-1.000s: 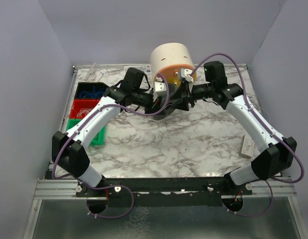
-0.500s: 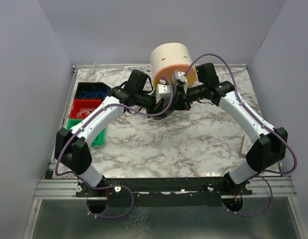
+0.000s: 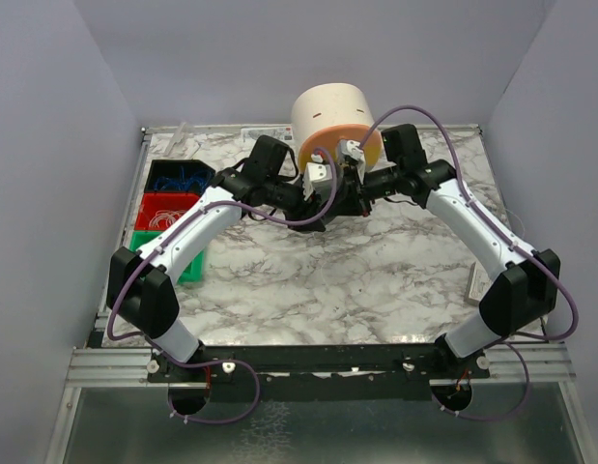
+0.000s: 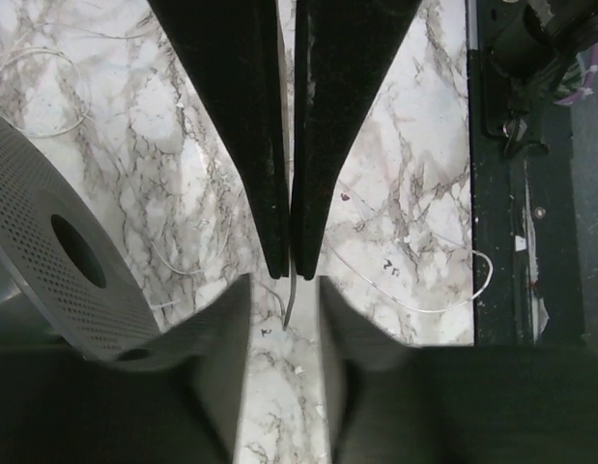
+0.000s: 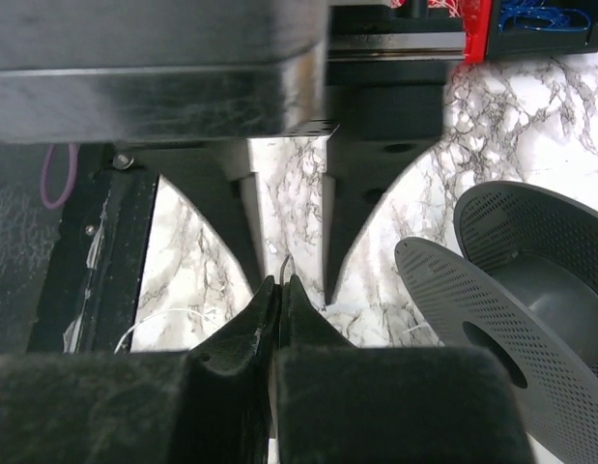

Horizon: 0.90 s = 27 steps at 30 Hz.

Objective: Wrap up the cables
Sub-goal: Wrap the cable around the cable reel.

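A thin pale cable (image 4: 290, 295) is pinched between the black fingers of my right gripper (image 5: 279, 283), which is shut on it. Its short free end (image 5: 284, 263) sticks out past the tips. My left gripper (image 4: 284, 319) faces the right one tip to tip. Its jaws stand open on either side of that cable end without touching it. From above, both grippers (image 3: 327, 198) (image 3: 349, 191) meet in front of the cream drum. The dark grey perforated spool (image 4: 57, 251) (image 5: 492, 329) lies beside them. More loose cable loops (image 4: 414, 290) lie on the marble.
A cream drum (image 3: 332, 111) lies on its side at the back, its orange end to the front. Blue (image 3: 178, 177), red (image 3: 163, 206) and green (image 3: 144, 242) bins line the left edge. A small white box (image 3: 480, 285) lies at the right edge. A black rail (image 4: 530, 193) borders the table.
The right arm stayed close to the left gripper, and its jaws shut on the cable. The left jaws, shut before, have parted around the cable end.
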{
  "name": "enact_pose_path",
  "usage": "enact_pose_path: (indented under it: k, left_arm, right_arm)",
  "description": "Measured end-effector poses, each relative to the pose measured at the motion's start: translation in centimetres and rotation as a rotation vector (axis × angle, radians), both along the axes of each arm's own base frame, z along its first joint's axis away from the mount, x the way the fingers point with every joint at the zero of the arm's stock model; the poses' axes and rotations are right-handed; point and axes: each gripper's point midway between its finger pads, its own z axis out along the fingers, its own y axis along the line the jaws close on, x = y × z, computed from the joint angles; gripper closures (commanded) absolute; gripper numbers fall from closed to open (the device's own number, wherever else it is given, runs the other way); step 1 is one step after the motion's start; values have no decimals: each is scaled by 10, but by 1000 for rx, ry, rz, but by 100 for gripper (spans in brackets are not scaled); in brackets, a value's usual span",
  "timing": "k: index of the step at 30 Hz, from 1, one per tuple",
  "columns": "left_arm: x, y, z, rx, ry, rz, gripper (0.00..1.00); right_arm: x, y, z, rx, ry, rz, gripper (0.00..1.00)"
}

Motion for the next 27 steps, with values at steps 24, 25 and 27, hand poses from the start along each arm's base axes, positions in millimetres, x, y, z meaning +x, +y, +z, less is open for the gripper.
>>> enact_pose_path:
  k: [24, 25, 27]
  left_arm:
    - [55, 20, 10, 3, -182, 315, 1]
    - [63, 23, 9, 13, -204, 349, 1]
    - [72, 26, 7, 31, -233, 395, 1]
  right_arm:
    - [69, -38, 14, 79, 101, -415, 100]
    - [74, -39, 16, 82, 107, -446, 99]
    - [84, -41, 21, 88, 127, -511, 100]
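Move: The reel stands on its rims roughly 13 cm ahead of the left hand, level with it sideways and about 13 cm lower. From the right hand it lies some 12 cm ahead, with no sideways offset and about 15 cm below. Counted from the left hand, the drawer cabinet's middle is roughly 30 cm ahead and 2 cm right, behind the reel; the red tray is about 13 cm ahead and 37 cm left, low on the table. Forward, slowly at first and then faster, both hands leave their meeting point towards the reel and draw apart. The left opens wide, lets go of the cable and goes about 7 cm forward and a little left, its fingers swinging counter-clockwise. The right, still pinching the cable, goes some 8 cm forward and half that right, turning clockwise about 30 degrees. ##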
